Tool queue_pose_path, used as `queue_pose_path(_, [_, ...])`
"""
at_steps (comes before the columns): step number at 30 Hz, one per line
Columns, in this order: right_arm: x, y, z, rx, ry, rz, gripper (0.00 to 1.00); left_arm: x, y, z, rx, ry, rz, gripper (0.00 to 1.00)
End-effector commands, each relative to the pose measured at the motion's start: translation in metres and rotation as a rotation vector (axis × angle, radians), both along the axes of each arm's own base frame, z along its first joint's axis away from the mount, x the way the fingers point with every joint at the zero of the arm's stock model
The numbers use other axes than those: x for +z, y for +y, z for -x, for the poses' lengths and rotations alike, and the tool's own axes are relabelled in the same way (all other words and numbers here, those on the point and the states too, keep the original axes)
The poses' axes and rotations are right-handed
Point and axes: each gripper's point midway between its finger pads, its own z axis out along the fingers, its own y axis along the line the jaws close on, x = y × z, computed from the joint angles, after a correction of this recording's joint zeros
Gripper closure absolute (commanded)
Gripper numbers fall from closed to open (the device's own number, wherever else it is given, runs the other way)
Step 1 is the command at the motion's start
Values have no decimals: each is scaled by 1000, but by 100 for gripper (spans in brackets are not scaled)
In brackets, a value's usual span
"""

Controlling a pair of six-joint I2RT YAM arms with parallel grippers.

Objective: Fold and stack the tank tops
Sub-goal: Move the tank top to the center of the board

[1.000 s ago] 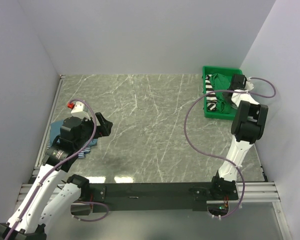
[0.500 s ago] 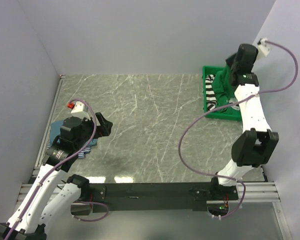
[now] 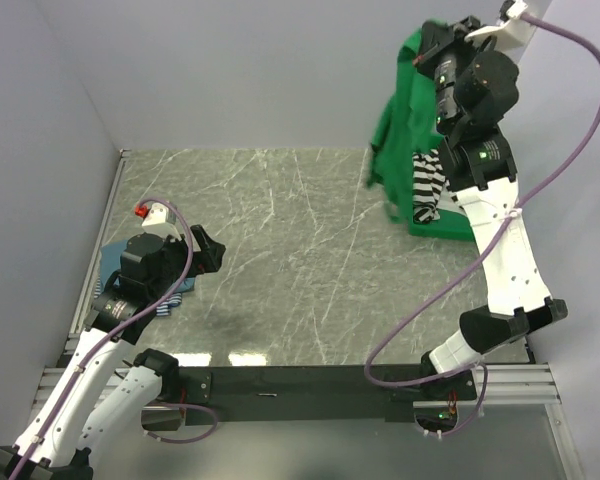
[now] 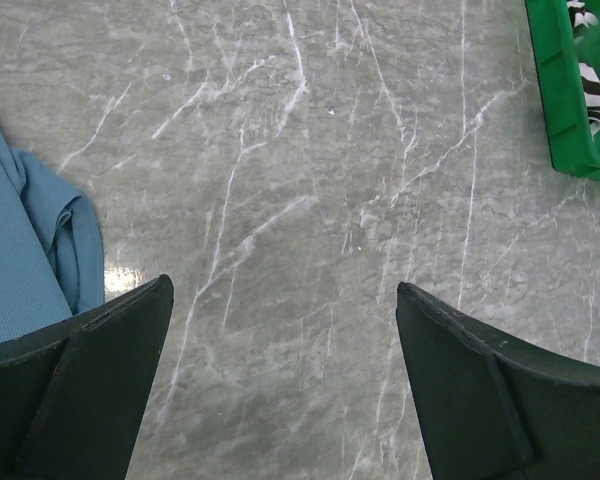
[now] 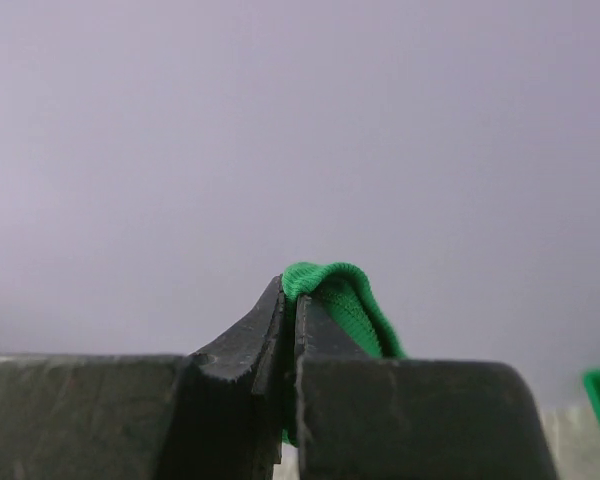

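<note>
My right gripper (image 3: 427, 43) is raised high at the back right, shut on the plain green tank top (image 3: 398, 125), which hangs down over the table. In the right wrist view the jaws (image 5: 292, 300) pinch a green fold (image 5: 345, 300). The black-and-white striped tank top (image 3: 429, 187) lies in the green bin (image 3: 442, 229). A solid blue tank top (image 4: 25, 260) and a blue-white striped one (image 3: 180, 288) lie at the left edge, mostly hidden under my left arm. My left gripper (image 4: 285, 330) is open and empty above bare table.
The green plastic bin stands at the back right of the grey marble table (image 3: 280, 250); its corner shows in the left wrist view (image 4: 565, 95). Pale walls close in the table on three sides.
My right arm has risen from the bin, lifting the green tank top up and out until it hangs high. The striped top is still in the bin. The left arm has not moved.
</note>
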Motion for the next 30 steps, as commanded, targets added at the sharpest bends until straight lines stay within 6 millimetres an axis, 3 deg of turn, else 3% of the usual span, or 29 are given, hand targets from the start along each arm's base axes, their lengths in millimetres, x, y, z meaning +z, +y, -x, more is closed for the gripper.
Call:
queue_pose_path(1, [45,4,23,-15,-110,29,100,7,0,-2,-5,-35,-8,1])
queue_pose_path(3, [34,15,21,10,-94,29,100,6,1,-2,-4,-34,-9,1])
queue_pose_path(4, [11,22,14,29,-46,40,100,6,1,-2,-4,-34,-9,1])
queue_pose_path(6, [-11,33,15,78,-8,22,100,6,0,-3,-4,-34,-9,1])
queue_pose_path(7, [-58,48,3,107,85,38,100,5,0,-3,-4,-32,-10,1])
queue_pose_path(9, [-94,62,8,157,137,-22,100,4,1,-4,4,-26,-13,1])
queue_pose_path(10, [-160,79,4,188,260,-26,100,4,2,-4,7,-26,-14,1])
queue_pose_path(11, [-182,87,7,209,292,-33,94,3,3,-4,11,-21,-18,1])
queue_pose_path(12, [-208,94,10,221,340,-35,76,2,3,-4,16,-18,-19,1])
queue_pose_path(13, [-257,110,19,251,435,-23,65,2,4,-5,17,-16,-21,1])
queue_pose_path(15, [-295,114,27,238,511,9,47,3,3,-5,16,-18,-19,1])
queue_pose_path(16, [-313,114,33,225,547,28,44,1,3,-5,14,-14,-21,1])
queue_pose_path(18, [-331,106,45,193,605,49,38,0,2,-6,13,-8,-22,1])
queue_pose_path(23, [-376,65,63,31,706,71,36,-1,-2,-7,0,0,-12,1])
queue_pose_path(26, [-403,53,62,16,774,94,36,-4,-11,-12,-11,42,34,1])
queue_pose_path(30, [-434,38,39,24,853,94,36,-18,-43,-30,-66,139,163,5])
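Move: The right hand holds the green tank top up high, pinched at its top and hanging. The board's open middle, where it is to go, lies about 20 cm to this hand's left, 2 cm farther out and some 58 cm below. The green tray's centre is roughly 14 cm ahead, 22 cm right and 55 cm below, with the striped tank top at its left side, about 13 cm ahead and 17 cm right. From the left hand the board's middle is some 20 cm ahead, 25 cm right and 21 cm down. Down and leftward in one fast flinging sweep after a small rise, the right hand drops some 40 cm towards the board, pitching about 45 degrees from slightly raised to nose-down; its fingers open on the way and let go of the green tank top. It then drifts back right, open and above the board. The left hand, still wide open, starts down with a slight shift right and forward. ##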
